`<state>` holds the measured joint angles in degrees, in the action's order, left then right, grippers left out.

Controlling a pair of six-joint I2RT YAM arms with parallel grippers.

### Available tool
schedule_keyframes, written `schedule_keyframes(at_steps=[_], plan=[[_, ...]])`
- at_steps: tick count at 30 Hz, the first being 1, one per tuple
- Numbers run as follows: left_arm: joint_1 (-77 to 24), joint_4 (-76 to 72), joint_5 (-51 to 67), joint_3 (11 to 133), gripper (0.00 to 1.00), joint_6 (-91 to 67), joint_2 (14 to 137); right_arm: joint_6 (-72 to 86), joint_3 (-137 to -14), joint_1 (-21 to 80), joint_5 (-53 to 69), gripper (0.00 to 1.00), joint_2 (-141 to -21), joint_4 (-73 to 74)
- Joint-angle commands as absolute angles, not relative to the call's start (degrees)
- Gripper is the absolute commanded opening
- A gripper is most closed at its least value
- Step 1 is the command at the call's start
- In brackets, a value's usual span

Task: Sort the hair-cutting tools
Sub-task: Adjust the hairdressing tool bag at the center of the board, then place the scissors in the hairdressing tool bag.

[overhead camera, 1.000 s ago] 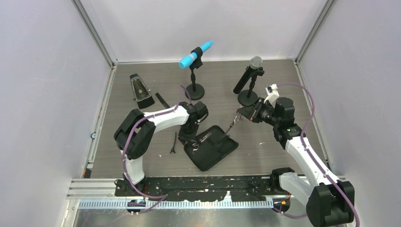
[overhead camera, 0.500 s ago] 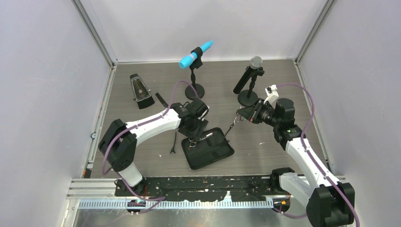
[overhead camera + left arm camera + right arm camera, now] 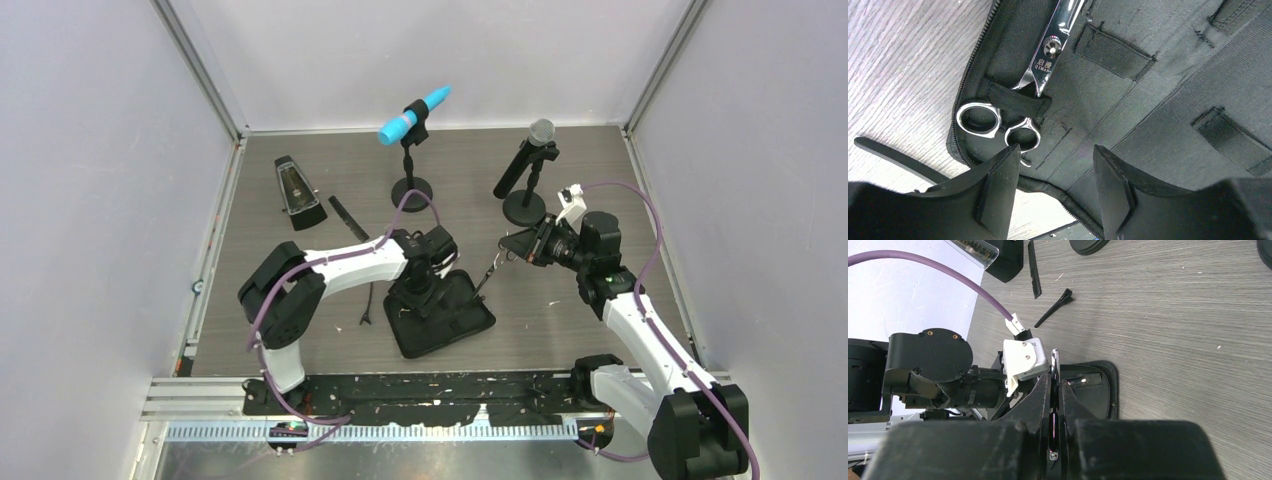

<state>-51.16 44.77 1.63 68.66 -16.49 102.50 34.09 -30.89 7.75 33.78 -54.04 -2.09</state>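
An open black zip case [image 3: 462, 322] lies at mid-table. One pair of silver scissors [image 3: 1000, 116] is tucked under an elastic loop [image 3: 1013, 97] inside the case [image 3: 1168, 75]. My left gripper [image 3: 1055, 156] hovers just above the case lining, open, with nothing between its fingers [image 3: 998, 185]. My right gripper [image 3: 513, 247] hangs right of the case, shut on the second scissors [image 3: 489, 268], whose thin silver edge [image 3: 1055, 365] shows between the pads. A black hair clip [image 3: 368, 306] lies left of the case and the comb [image 3: 343, 216] farther back. Both also show in the right wrist view: clip [image 3: 1054, 309], comb [image 3: 1034, 269].
A black metronome [image 3: 298, 190] stands at the back left. Two microphone stands are at the back, one with a blue mic [image 3: 412, 115], one with a black mic [image 3: 527, 165]. White walls enclose the table on three sides.
My left gripper has opened, let go of the scissors in the case, and moved right over the case. The case shifted a little. The right arm has barely moved.
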Motion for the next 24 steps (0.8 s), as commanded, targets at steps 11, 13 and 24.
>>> schedule_keyframes(at_steps=[11,13,24], plan=[[-52.8,48.1,2.5,71.9,0.31,-18.9,107.4,32.6,-30.2,7.5,33.2,0.06,-54.6,-5.7],[-52.9,48.3,2.2,71.7,0.20,-19.0,107.7,32.1,-29.6,7.6,31.9,0.06,-55.1,-6.4],[-53.0,47.3,3.0,69.3,0.14,-17.8,103.6,39.6,-25.3,7.9,33.4,0.06,-67.1,-31.2]])
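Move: The tool bag's middle lies about 8 cm to the right of the left hand, 1 cm back and 2 cm below; the handle rings of the scissors strapped in it are only about 1 cm ahead and 1 cm left, 2 cm down. A hair clip lies some 7 cm left, 1 cm ahead. From the right hand, still holding the other scissors, the bag is roughly 13 cm left, 9 cm back and 17 cm below, with the microphone stand's base about 13 cm ahead and 5 cm right. Over the bag's left end, at the strapped scissors' handle rings, the left fingers swing from a bit over half open to nearly shut, the hand almost in place, sinking barely half a centimetre; whether the tips touch the near ring can't be seen. The other scissors, still pinched in the right hand, wait, then go about 3.5 cm down and 2 cm forward. ##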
